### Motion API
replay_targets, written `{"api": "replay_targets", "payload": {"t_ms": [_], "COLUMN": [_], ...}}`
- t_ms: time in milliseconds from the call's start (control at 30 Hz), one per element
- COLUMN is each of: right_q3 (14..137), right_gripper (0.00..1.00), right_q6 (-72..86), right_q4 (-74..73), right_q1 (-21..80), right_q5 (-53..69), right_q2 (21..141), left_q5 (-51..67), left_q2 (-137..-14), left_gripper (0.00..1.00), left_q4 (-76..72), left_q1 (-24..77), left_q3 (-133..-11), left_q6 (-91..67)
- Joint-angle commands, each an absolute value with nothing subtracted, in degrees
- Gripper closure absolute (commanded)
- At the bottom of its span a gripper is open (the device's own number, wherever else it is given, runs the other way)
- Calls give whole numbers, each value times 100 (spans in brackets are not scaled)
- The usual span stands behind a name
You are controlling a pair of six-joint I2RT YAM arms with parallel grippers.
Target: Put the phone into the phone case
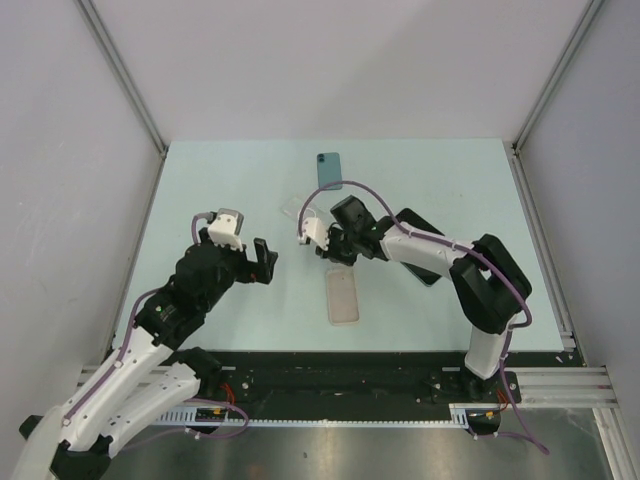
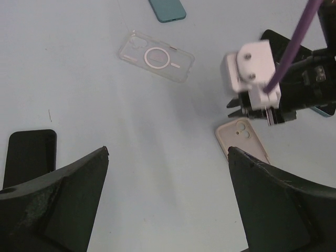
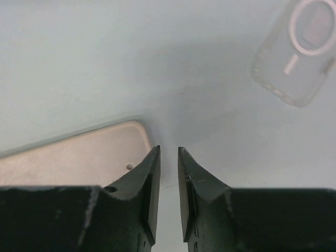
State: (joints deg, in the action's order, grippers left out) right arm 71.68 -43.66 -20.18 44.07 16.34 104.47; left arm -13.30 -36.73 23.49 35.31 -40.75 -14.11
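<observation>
A teal phone (image 1: 328, 170) lies face down at the far middle of the table, its end also in the left wrist view (image 2: 168, 9). A clear phone case (image 2: 156, 56) with a ring on its back lies just in front of it (image 3: 299, 50). A pale pink case (image 1: 343, 296) with a camera cutout lies nearer the arms (image 2: 242, 137). My right gripper (image 1: 333, 255) hovers low at that case's far end, its jaws a narrow gap apart (image 3: 168, 148) with only table between them; its left finger overlaps the pink case's corner (image 3: 79, 157). My left gripper (image 2: 168, 149) stands wide open and empty, to the left of the pink case (image 1: 266, 262).
A black flat slab (image 1: 428, 262) lies under the right arm's forearm. The right arm's purple cable (image 1: 380, 205) loops over its wrist. Grey walls with metal posts (image 1: 130, 85) close in the table on three sides.
</observation>
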Motion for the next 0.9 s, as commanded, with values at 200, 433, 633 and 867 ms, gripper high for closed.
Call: {"api": "replay_targets", "payload": {"t_ms": [200, 433, 633, 867], "right_q3": [7207, 6908, 6725, 6294], "right_gripper": [81, 82, 91, 100], "right_q6": [875, 2188, 1978, 1934], "right_q4": [-1765, -2610, -2874, -3015], "right_q1": [3025, 2005, 1714, 1345], "right_q5": [-466, -1519, -1775, -1767], "right_q2": [9572, 9492, 9650, 9624], "left_q5": [-1398, -1336, -1353, -1301], "left_q2": [-3638, -3647, -3621, -3586], "left_gripper": [0, 0, 0, 0], "left_q4": [2250, 2268, 2285, 2268], "left_q1": [3551, 3551, 3551, 3551], "left_q3": [-4263, -4272, -4280, -4254], "left_q6": [-1556, -1564, -1547, -1547]}}
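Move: The phone on the right of the table, lying screen up, is about 22 cm to the right of the right hand, 2 cm ahead and some 4 cm below it. The black case lies right behind the phone, about 7 cm farther out. The pink case, at that same height, has its middle 9 cm back, straight in line with the right hand. From the left hand the phone lies about 40 cm to the right, 7 cm ahead and 19 cm lower. Towards the phone and the black case beside it, the right hand leaves the pink case, swinging about 26 cm right in an arc: out and up about 5 cm, then back in and down as much. The wrist turns nearly 100 degrees clockwise, and the slightly open fingers close, ending close above the seam between the two. ##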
